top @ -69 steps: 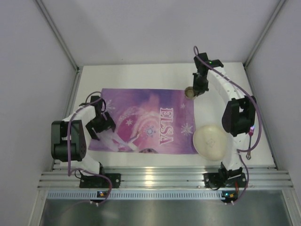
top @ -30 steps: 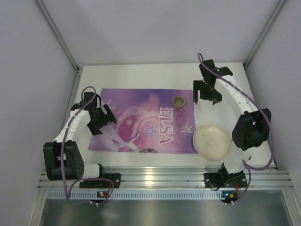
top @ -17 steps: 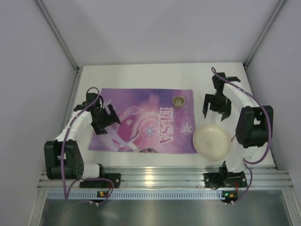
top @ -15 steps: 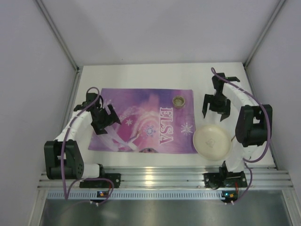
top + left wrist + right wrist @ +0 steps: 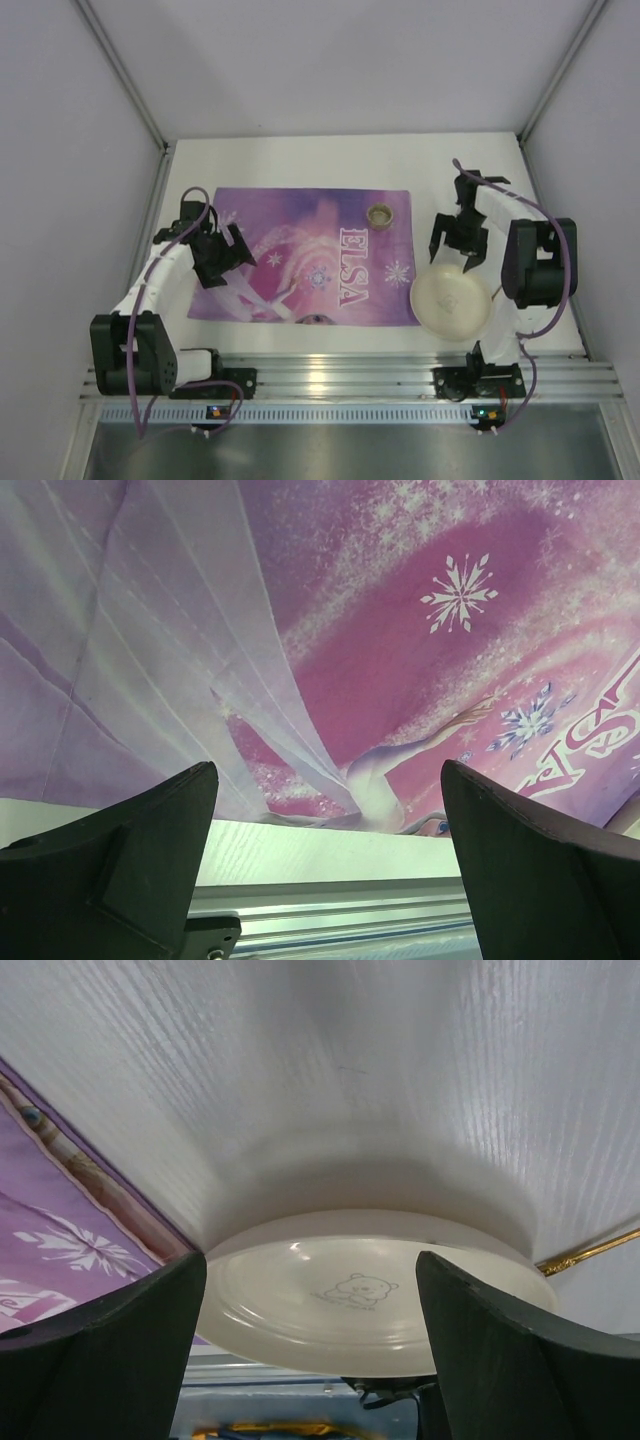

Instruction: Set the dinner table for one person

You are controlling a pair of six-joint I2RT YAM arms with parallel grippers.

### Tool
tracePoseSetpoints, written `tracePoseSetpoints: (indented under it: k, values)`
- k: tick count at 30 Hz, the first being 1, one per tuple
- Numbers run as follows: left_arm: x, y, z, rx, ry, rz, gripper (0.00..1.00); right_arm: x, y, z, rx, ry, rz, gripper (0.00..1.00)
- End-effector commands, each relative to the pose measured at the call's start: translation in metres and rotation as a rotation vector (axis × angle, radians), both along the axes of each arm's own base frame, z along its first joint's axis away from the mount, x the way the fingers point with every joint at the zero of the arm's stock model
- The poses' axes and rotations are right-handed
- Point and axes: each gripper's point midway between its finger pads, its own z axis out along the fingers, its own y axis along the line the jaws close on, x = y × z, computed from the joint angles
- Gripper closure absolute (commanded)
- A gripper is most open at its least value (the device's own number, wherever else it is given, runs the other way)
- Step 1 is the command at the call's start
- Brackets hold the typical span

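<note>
The white dinner table (image 5: 300, 160) holds a purple "ELSA" placemat (image 5: 310, 255). A small brownish cup (image 5: 380, 214) stands alone on the mat's far right corner. A cream plate (image 5: 451, 304) with a bear print (image 5: 370, 1300) lies on the table just right of the mat. My right gripper (image 5: 455, 248) is open and empty, hovering over the plate's far rim, which shows between its fingers in the right wrist view (image 5: 310, 1260). My left gripper (image 5: 225, 262) is open and empty above the mat's left part, seen over the mat (image 5: 400, 660) in the left wrist view (image 5: 328, 770).
The ribbed aluminium rail (image 5: 340, 380) runs along the near edge and also shows in the left wrist view (image 5: 350, 920). A thin gold handle (image 5: 590, 1252) lies on the table to the right of the plate. White walls enclose the table on three sides.
My right gripper let go of the cup on the mat's far right corner, then swung right and toward the near side to the plate. My left gripper shifted slightly right over the mat.
</note>
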Motion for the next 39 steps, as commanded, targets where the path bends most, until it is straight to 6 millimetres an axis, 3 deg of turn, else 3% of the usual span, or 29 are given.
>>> tracePoseSetpoints:
  k: [1, 9, 17, 20, 21, 23, 27, 31, 33, 37, 38, 39]
  values:
    - [0.003, -0.001, 0.003, -0.001, -0.019, -0.009, 0.02, 0.006, -0.005, 0.003, -0.042, -0.045, -0.034, 0.14]
    - [0.005, -0.002, -0.005, -0.005, -0.008, -0.017, 0.02, 0.008, -0.01, -0.021, -0.115, 0.011, -0.06, 0.16]
    - [0.012, -0.002, -0.01, -0.002, -0.001, -0.031, 0.02, 0.018, -0.008, -0.027, -0.142, 0.011, -0.067, 0.21]
    - [0.015, 0.0, -0.009, 0.006, -0.002, -0.034, 0.02, 0.018, -0.008, -0.025, -0.161, 0.003, -0.057, 0.47]
    - [0.015, 0.0, -0.009, 0.009, -0.001, -0.038, 0.02, 0.019, -0.009, -0.025, -0.164, 0.001, -0.054, 0.74]
    - [0.017, 0.0, -0.009, 0.008, 0.0, -0.04, 0.02, 0.018, -0.008, -0.025, -0.167, 0.001, -0.048, 0.97]
    - [0.02, -0.001, -0.008, 0.004, -0.001, -0.043, 0.02, 0.017, -0.006, -0.021, -0.164, -0.007, -0.033, 1.0]
    - [0.027, -0.001, 0.0, 0.007, -0.016, -0.048, 0.02, 0.024, 0.0, 0.005, -0.15, -0.073, -0.032, 1.0]
    - [0.029, 0.0, 0.003, 0.01, -0.016, -0.048, 0.02, 0.025, 0.006, 0.028, -0.141, -0.124, -0.027, 1.0]
    - [0.034, -0.001, 0.014, 0.003, -0.036, -0.04, 0.02, 0.033, 0.018, 0.087, -0.169, -0.244, 0.001, 1.0]
    - [0.034, -0.001, 0.017, 0.004, -0.041, -0.039, 0.02, 0.026, 0.028, 0.101, -0.171, -0.26, 0.035, 1.0]
    - [0.033, -0.001, 0.019, 0.003, -0.038, -0.037, 0.02, 0.034, 0.038, 0.121, -0.162, -0.316, 0.045, 1.0]
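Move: The plate's middle is about 9 cm back from the right hand, 1 cm to its left and some 4 cm below, so the open fingers hover close to its far rim. From the same hand, the cup is about 17 cm left and 8 cm farther out on the placemat; the spoon is roughly 8 cm right and 8 cm back, the fork about 15 cm right and 10 cm back. From the left hand, the plate is some 45 cm right and 7 cm back. The right hand sinks about 3 cm onto the plate's far rim, easing slightly right and tilting a little sideways, and its wide-open fingers shut and pinch the rim; after a short hold it lifts some 8 cm with the plate, speeding up and going a few centimetres forward and left towards the cup. The left hand, empty and open, dips about 2 cm over the placemat, then comes back up while easing forward. ##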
